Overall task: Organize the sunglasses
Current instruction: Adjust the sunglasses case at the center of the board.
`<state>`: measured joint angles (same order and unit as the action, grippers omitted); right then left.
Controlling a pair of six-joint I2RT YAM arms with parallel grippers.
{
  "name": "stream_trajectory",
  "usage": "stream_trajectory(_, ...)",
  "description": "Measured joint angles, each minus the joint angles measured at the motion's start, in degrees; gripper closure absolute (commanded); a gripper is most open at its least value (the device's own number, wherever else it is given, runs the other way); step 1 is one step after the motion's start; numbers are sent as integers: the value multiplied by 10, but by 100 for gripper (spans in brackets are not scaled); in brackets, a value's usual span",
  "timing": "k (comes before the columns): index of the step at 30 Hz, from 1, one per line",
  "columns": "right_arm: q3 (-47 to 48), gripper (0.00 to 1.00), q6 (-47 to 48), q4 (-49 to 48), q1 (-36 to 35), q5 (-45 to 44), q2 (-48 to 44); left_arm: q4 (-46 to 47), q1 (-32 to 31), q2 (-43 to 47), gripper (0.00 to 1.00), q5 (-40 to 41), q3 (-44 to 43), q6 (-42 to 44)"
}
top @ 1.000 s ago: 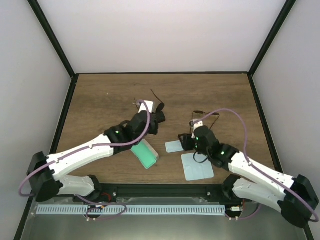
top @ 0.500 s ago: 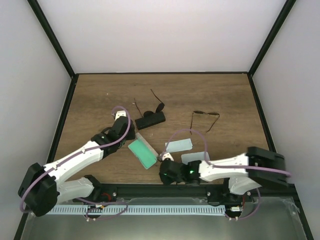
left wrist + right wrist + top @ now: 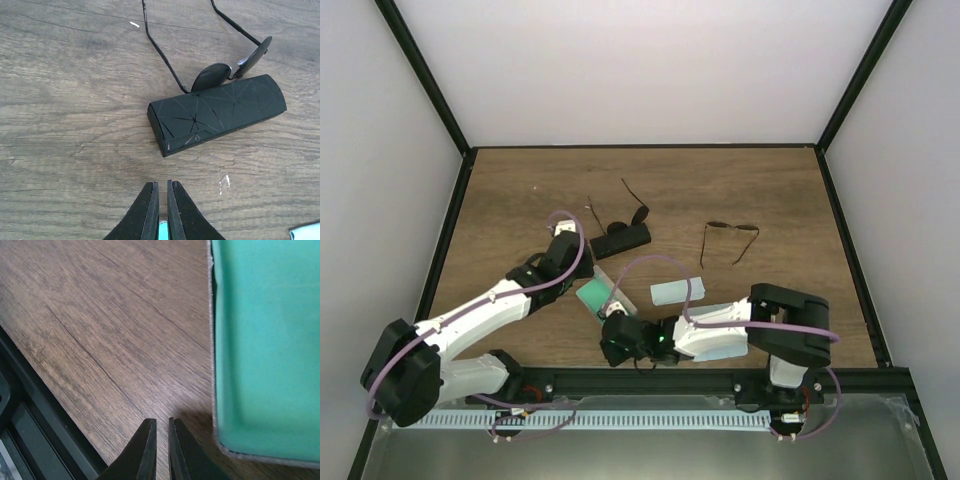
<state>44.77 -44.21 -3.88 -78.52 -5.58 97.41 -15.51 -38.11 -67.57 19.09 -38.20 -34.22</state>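
Note:
One pair of sunglasses [image 3: 623, 204] [image 3: 214, 77] lies open on the wood just behind a black case [image 3: 622, 238] [image 3: 217, 112], its lenses against the case's far side. A second pair of sunglasses [image 3: 728, 241] lies further right. My left gripper [image 3: 580, 262] [image 3: 162, 186] is shut and holds nothing, hovering just short of the black case's near end. My right gripper [image 3: 607, 322] [image 3: 161, 423] is shut over bare wood beside the corner of an open green-lined case [image 3: 592, 293] [image 3: 265, 340].
A pale oblong cloth [image 3: 677, 290] lies right of the green case. A light blue cloth [image 3: 722, 311] shows partly under the right arm. The black front rail [image 3: 650, 378] [image 3: 30, 420] runs close to the right gripper. Black frame posts edge the table.
The right arm swung from the table's right side to the front left, by the green case, and its jaws shut. The left arm pulled back from the black case and shut.

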Motion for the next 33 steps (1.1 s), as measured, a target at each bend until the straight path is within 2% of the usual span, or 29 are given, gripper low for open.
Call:
stream_trajectory(13,52,92,28,-33,16,13,70,0,2,-1,92,15,1,1)
stream_trajectory(33,1,92,25,-11,106,-33,21,1,2,-3,91,-3,1,2)
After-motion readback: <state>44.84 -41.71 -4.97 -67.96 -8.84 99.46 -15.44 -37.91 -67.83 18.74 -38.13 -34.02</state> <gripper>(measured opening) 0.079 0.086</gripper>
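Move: The open, green-lined sunglasses case lies askew just in front of the right hand, its middle about 10 cm ahead and 1 cm to the right, roughly 1 cm below; its nearest corner is almost at the fingertips. From the same hand, the near cloth is about 16 cm ahead and 16 cm right, and the closed black case 28 cm ahead and 3 cm right. From the left hand, the open case's middle is some 7 cm back, 6 cm right and 10 cm below. With its fingers kept nearly shut, the right hand first slips about 3 cm left and 1 cm down along the near-left long side of the open case, then sweeps some 8 cm forward while curving 5 cm or so back to the right. The fingertips push on that side near its closest corner, driving the corner forward and right to swing the case square, and the wrist turns about 10 degrees clockwise as it goes. ##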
